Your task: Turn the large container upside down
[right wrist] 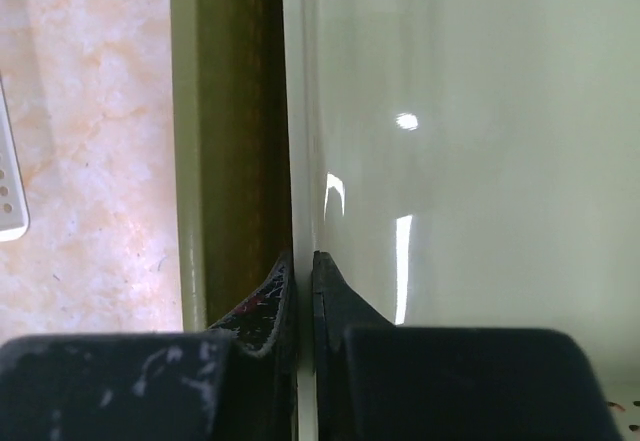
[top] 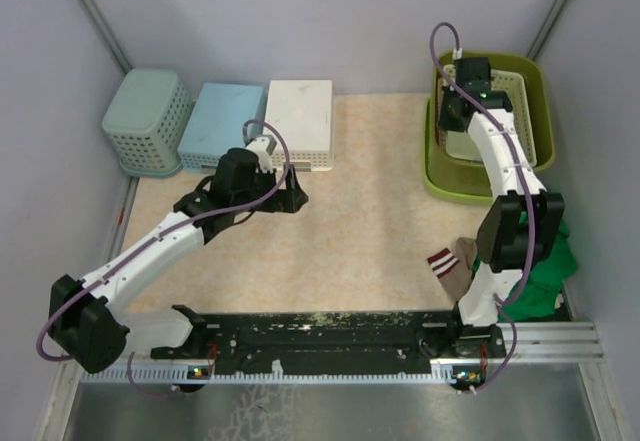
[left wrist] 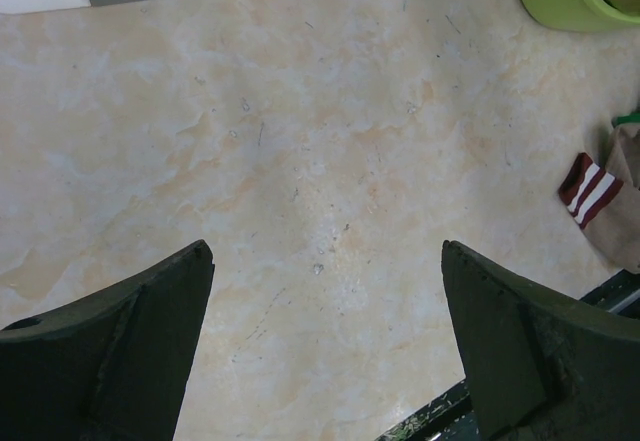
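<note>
The large container (top: 440, 183), a lime-green solid-walled tub, stands upright at the far right of the table. A pale cream basket (top: 520, 96) sits inside it. My right gripper (top: 455, 111) reaches down into the tub at its left side. In the right wrist view the gripper (right wrist: 303, 256) is shut on the thin pale wall of the inner basket (right wrist: 450, 161), with the tub's green rim (right wrist: 188, 161) just to its left. My left gripper (top: 292, 199) hangs over the bare table middle, open and empty (left wrist: 327, 251). A corner of the tub (left wrist: 560, 1) shows in the left wrist view.
Three upside-down baskets line the far left: teal (top: 148, 121), light blue (top: 220, 121) and white (top: 300, 121). A striped sock (top: 448, 266) and a green cloth (top: 545, 271) lie by the right arm's base. A black rail (top: 330, 336) runs along the near edge.
</note>
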### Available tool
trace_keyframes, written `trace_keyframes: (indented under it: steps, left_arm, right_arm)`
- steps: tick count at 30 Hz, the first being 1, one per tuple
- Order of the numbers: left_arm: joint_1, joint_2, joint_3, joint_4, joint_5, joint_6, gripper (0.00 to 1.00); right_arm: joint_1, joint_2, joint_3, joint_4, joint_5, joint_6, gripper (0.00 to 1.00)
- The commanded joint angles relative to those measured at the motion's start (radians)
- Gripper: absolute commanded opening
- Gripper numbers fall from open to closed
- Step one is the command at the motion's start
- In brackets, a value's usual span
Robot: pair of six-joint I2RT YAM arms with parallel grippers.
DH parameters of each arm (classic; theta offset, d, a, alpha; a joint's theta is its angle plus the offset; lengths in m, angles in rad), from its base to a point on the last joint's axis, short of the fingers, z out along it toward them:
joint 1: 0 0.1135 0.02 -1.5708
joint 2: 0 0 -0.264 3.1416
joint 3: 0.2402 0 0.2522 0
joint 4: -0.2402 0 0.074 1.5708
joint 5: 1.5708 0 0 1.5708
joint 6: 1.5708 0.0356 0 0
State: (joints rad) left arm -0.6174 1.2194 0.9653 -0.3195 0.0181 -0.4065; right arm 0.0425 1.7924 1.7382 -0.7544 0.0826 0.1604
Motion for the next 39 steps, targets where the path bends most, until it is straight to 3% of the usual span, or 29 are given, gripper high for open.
trace_keyframes:
  steps: [1,8,13,18,21,25,28,31,34,39]
  left_arm:
    - [-0.007,0.006,0.044,0.036,0.019,0.021,1.0]
    - [-0.006,0.004,0.073,0.017,-0.024,0.025,1.0]
    - [-0.001,0.023,0.134,-0.073,-0.095,-0.006,1.0]
    - [0.002,-0.007,0.122,-0.053,-0.102,-0.002,1.0]
    - [0.01,-0.023,0.142,-0.081,-0.127,0.009,1.0]
    - [0.098,-0.054,0.181,-0.129,-0.092,0.019,1.0]
    - [0.309,-0.091,0.171,-0.144,0.055,-0.011,1.0]
    - [0.47,-0.149,0.151,-0.151,0.098,-0.042,1.0]
    - [0.551,-0.203,0.147,-0.194,0.04,-0.089,1.0]
    - [0.599,-0.306,0.111,-0.191,-0.023,-0.153,1.0]
  right_arm:
    - [-0.006,-0.126,0.089,0.02,0.043,0.007,0.0]
    - [-0.006,-0.291,0.168,-0.016,0.068,0.014,0.0]
    - [-0.006,-0.422,0.141,0.012,0.054,0.016,0.0]
    - [-0.006,-0.519,0.128,0.031,0.014,0.021,0.0]
    - [-0.006,-0.58,0.107,0.081,-0.128,0.046,0.0]
    - [0.007,-0.661,-0.021,0.278,-0.534,0.215,0.0]
    - [0.137,-0.709,-0.194,0.5,-0.697,0.345,0.0]
    - [0.374,-0.7,-0.276,0.571,-0.655,0.359,0.0]
    - [0.568,-0.665,-0.357,0.641,-0.629,0.4,0.0]
    - [0.615,-0.655,-0.637,0.928,-0.657,0.648,0.0]
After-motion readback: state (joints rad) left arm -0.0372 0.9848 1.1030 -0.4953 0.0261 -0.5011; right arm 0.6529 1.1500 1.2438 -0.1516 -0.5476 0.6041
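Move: The right hand already pinches the left rim of the cream container. Its middle lies about 10 cm to the right, 2 cm ahead and 4 cm below; the green container around it is 11 cm right, 2 cm ahead, 9 cm below. The open mid-table lies some 28 cm left, 13 cm back and 21 cm down; the white container is about 33 cm left, 9 cm ahead. From the left hand, the open mid-table is about 4 cm ahead, 5 cm right, 19 cm down. Up first and increasingly back, the right hand keeps its pinch and hauls the cream container out of the green one, fingers tipping upward. After rising about 27 cm it swings sharply left over the mid-table, some 30 cm, rolling and turning counter-clockwise while sinking again. The open, empty left hand rises, then late on sweeps about 20 cm left, turning counter-clockwise, away from the mid-table. ##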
